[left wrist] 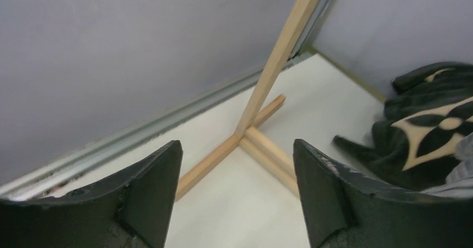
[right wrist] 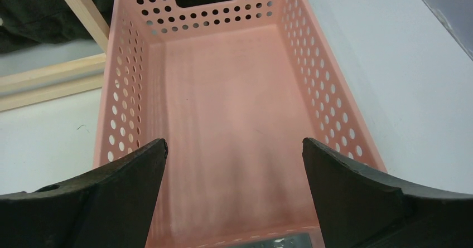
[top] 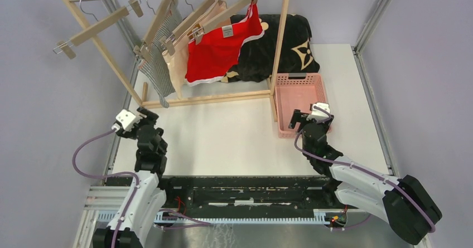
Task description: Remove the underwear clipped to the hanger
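Note:
Three pieces of underwear hang clipped to wooden hangers on the rack's rail: a grey-and-white striped one [top: 158, 69], a pale beige one [top: 177, 65] and a red one with white trim [top: 218, 52]. My left gripper [top: 145, 114] is open and empty near the rack's front left foot, below the striped piece. In the left wrist view its gripper [left wrist: 237, 147] frames the wooden foot joint [left wrist: 252, 141]. My right gripper [top: 304, 120] is wide open and empty at the near end of the pink basket [top: 290, 86]. The right wrist view has this gripper [right wrist: 234, 142] over the basket's bare floor.
The wooden rack [top: 281, 33] stands at the back left, with one bare hanger [top: 99, 26] at its left end. A black cushion with tan flower marks [top: 290, 42] lies behind it and also shows as the cushion [left wrist: 429, 128]. The basket's perforated wall [right wrist: 125, 92] stands beside the rack's base bar [right wrist: 50, 83].

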Controlling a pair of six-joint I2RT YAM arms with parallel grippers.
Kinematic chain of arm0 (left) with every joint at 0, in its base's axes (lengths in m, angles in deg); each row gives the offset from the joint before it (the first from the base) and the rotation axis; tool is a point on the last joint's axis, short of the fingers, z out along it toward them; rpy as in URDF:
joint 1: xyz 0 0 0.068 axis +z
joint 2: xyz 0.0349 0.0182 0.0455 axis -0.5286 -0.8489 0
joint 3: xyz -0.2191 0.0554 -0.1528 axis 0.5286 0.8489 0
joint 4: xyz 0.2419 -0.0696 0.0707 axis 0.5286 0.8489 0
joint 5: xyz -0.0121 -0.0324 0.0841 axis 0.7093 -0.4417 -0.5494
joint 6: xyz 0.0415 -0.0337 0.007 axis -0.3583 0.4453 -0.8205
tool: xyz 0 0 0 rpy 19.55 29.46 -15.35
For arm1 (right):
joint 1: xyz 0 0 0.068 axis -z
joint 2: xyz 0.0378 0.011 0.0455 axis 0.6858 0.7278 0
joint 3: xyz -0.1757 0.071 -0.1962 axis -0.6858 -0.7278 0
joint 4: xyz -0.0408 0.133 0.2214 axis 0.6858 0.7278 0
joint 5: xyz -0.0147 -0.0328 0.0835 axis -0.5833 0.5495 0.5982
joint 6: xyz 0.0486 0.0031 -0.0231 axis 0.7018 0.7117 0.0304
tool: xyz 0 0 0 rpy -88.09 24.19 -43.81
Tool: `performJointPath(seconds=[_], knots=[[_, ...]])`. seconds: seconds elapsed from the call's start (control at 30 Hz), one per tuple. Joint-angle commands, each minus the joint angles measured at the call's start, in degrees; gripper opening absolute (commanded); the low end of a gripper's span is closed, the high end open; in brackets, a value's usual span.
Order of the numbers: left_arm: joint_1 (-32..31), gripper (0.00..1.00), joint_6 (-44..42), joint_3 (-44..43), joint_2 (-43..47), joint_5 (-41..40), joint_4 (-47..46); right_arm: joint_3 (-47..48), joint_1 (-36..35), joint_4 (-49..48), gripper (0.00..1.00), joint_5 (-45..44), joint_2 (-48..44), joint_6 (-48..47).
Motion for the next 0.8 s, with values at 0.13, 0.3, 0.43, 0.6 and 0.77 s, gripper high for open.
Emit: performJointPath(seconds=[0.13,0.3,0.43,0.6,0.77], knots=[[-0.2,0.95,-5.9,-17.1,1.1,4.9,1.9,3.9,-0.1,-0.8,1.00,4.7,1.9,-1.2],[-0.2,0.99,-5.6,-31.8,1.1,12.9,13.0,3.6,-0.1,-1.0,1.00,4.7,1.6,-1.5],[-0.1,0.99,-5.2,-44.3,-0.2,20.8,23.4,3.2,-0.2,-2.5,1.00,4.9,2.0,-1.7],[-0.2,0.99,-6.1,-62.8,-7.5,30.2,35.8,4.0,-0.2,-2.7,1.00,6.9,3.6,-1.9],[-0.2,0.99,-9.6,-78.9,-18.3,31.3,46.0,3.6,-0.2,-3.1,1.00,8.5,3.3,-1.6]])
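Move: The striped underwear, the likely target, has its middle about 12 cm ahead of the left hand, 7 cm right and some 25 cm up. The empty hanger is roughly 14 cm ahead, 5 cm left and 35 cm up; the beige underwear about 13 cm ahead, 15 cm right and 25 cm up. From the right hand, over the basket, the striped underwear lies about 12 cm ahead, 46 cm left and 30 cm up. Straight up, mostly, and fast: the left hand climbs nearly 40 cm from low in front of the rack to the height of the hangers, drifting left towards the near end of the empty hanger. Its fingers tip upward and swing clockwise, each about 25 degrees, and spread fully, holding nothing. The right hand, still wide open, eases 2 to 3 cm left over the basket. ##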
